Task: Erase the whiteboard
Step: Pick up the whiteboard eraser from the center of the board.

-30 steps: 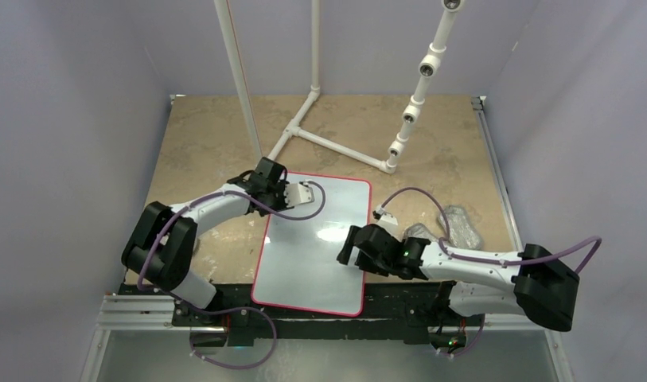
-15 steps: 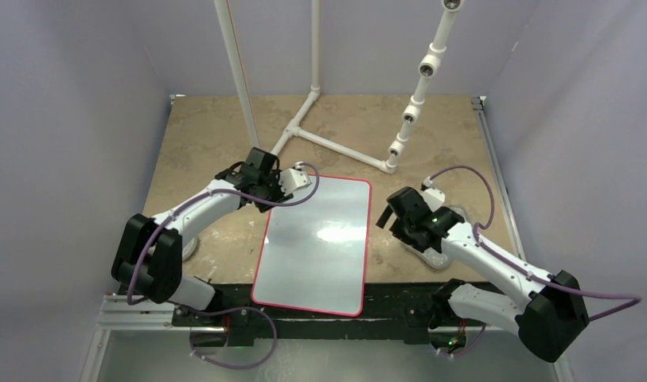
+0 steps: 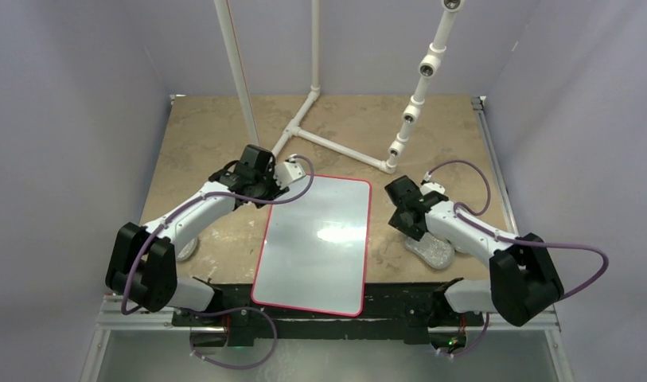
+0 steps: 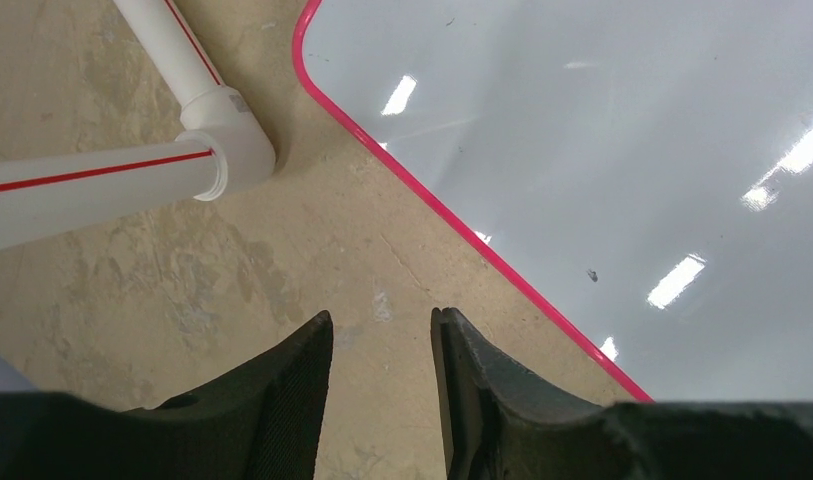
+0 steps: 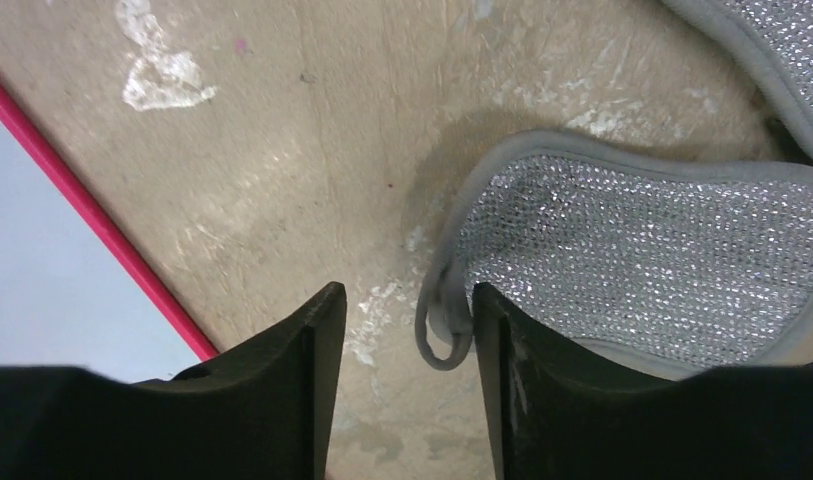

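The whiteboard (image 3: 316, 239), glossy white with a thin red border, lies flat in the middle of the table and looks wiped, with only tiny dark specks in the left wrist view (image 4: 602, 130). My left gripper (image 3: 284, 179) (image 4: 382, 330) is open and empty over bare table just off the board's far-left corner. My right gripper (image 3: 406, 216) (image 5: 407, 300) is open and empty, low over the table right of the board. The silver pad (image 3: 433, 250) (image 5: 642, 260) lies beside its right finger, with the pad's grey loop (image 5: 437, 325) between the fingers. The board's red edge (image 5: 92, 220) is to their left.
A white PVC pipe frame (image 3: 336, 147) stands at the back, and one elbow (image 4: 227, 130) is close to the left gripper. A second silver pad edge (image 5: 772, 40) lies beyond the first. The board's near end overhangs the black rail (image 3: 399, 298).
My right gripper has moved off the board's right side to the table beside it, over the pad. My left gripper has drawn back off the board's far-left corner.
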You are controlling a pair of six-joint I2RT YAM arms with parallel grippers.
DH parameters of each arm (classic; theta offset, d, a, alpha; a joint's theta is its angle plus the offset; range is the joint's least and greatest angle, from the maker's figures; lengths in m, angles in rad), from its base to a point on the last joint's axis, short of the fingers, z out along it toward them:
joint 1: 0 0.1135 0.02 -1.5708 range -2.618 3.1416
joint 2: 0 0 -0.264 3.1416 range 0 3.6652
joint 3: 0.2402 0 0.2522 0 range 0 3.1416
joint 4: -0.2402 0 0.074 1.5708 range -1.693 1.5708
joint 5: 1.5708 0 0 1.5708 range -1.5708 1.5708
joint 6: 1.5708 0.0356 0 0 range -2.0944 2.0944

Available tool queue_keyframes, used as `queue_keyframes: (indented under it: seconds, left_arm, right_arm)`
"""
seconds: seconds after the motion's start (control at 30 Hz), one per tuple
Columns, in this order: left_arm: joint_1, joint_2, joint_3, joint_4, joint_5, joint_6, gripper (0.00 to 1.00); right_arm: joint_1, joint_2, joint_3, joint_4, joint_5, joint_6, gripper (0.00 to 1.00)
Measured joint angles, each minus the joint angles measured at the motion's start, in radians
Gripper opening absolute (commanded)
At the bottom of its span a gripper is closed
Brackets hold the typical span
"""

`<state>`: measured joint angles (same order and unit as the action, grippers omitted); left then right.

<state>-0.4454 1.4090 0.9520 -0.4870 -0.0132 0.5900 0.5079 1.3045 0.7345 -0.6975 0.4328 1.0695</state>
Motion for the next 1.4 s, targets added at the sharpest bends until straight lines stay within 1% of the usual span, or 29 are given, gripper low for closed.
queue_keyframes:
  seconds: [0.07, 0.13, 0.27, 0.33, 0.37, 0.4, 0.43, 0.5, 0.57, 0.63, 0.7, 0.77, 0.93, 1.07, 1.13, 1.23, 1.4]
  left_arm:
    - [0.0, -0.006, 0.0, 0.0, -0.006, 0.0, 0.4]
    - [0.0, -0.014, 0.0, 0.0, -0.01, -0.004, 0.4]
    - [0.0, -0.03, 0.0, -0.001, -0.01, -0.026, 0.4]
    - [0.0, -0.043, 0.007, -0.008, -0.01, -0.037, 0.4]
    - [0.0, -0.055, 0.017, -0.01, -0.01, -0.047, 0.43]
    - [0.0, -0.066, 0.026, -0.01, -0.01, -0.053, 0.51]
    - [0.0, -0.086, 0.039, -0.005, -0.009, -0.065, 0.64]
    - [0.0, -0.132, 0.059, 0.006, 0.0, -0.087, 0.68]
    - [0.0, -0.183, 0.076, 0.016, 0.031, -0.121, 0.71]
    - [0.001, -0.224, 0.085, 0.022, 0.083, -0.138, 0.78]
    - [0.002, -0.26, 0.084, 0.019, 0.168, -0.15, 0.86]
    - [0.002, -0.294, 0.067, 0.019, 0.252, -0.153, 0.89]
    - [0.002, -0.432, -0.045, -0.012, 0.456, -0.153, 0.94]
    - [0.002, -0.546, -0.114, -0.007, 0.571, -0.161, 0.96]
    - [0.002, -0.616, -0.156, 0.029, 0.596, -0.181, 0.97]
    - [0.002, -0.681, -0.202, 0.098, 0.584, -0.214, 0.98]
    - [0.002, -0.699, -0.217, 0.173, 0.569, -0.245, 0.99]
  right_arm:
    - [-0.005, 0.013, 0.008, 0.016, 0.004, -0.011, 0.32]
    - [-0.006, 0.017, 0.012, 0.03, 0.003, -0.022, 0.24]
    - [-0.006, 0.017, 0.012, 0.054, -0.007, -0.03, 0.0]
    - [-0.006, 0.014, 0.012, 0.079, -0.024, -0.037, 0.0]
    - [-0.006, 0.009, 0.012, 0.09, -0.039, -0.039, 0.0]
    - [-0.001, 0.0, 0.012, 0.108, -0.059, -0.039, 0.0]
    - [0.007, -0.014, 0.012, 0.129, -0.076, -0.037, 0.0]
    - [0.045, -0.042, 0.013, 0.167, -0.104, -0.019, 0.0]
    - [0.113, -0.056, 0.029, 0.204, -0.125, 0.011, 0.0]
    - [0.179, -0.046, 0.068, 0.239, -0.145, 0.043, 0.0]
    - [0.232, -0.022, 0.124, 0.27, -0.164, 0.071, 0.0]
    - [0.273, 0.008, 0.193, 0.309, -0.172, 0.094, 0.0]
    - [0.352, 0.087, 0.379, 0.402, -0.191, 0.148, 0.0]
    - [0.389, 0.113, 0.436, 0.503, -0.22, 0.2, 0.0]
    - [0.406, 0.116, 0.436, 0.554, -0.24, 0.228, 0.0]
    - [0.428, 0.119, 0.436, 0.602, -0.258, 0.261, 0.0]
    - [0.455, 0.118, 0.436, 0.667, -0.288, 0.302, 0.0]
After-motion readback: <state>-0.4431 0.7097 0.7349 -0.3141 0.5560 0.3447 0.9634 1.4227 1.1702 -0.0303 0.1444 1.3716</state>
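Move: The eraser I'm about to pinch lies with its middle roughly 4 cm back, 4 cm right and 3 cm below my right hand, its looped far-left end right at my fingertips. A second eraser is some 13 cm right and level with that hand; the whiteboard's middle is about 24 cm left and 4 cm back. From my left hand, the eraser is about 37 cm right, 13 cm back and 9 cm down, the whiteboard's middle 9 cm right and 13 cm back. I finish shutting my right fingers on the looped end of the eraser, easing forward a touch, then carry it about 31 cm left and 25 cm up over the whiteboard, rolling nearly 60 degrees until the fingers point left. Meanwhile my empty left hand rises some 15 cm, draws back about 11 and a little right, rolls left side down and opens wide to meet the eraser. ##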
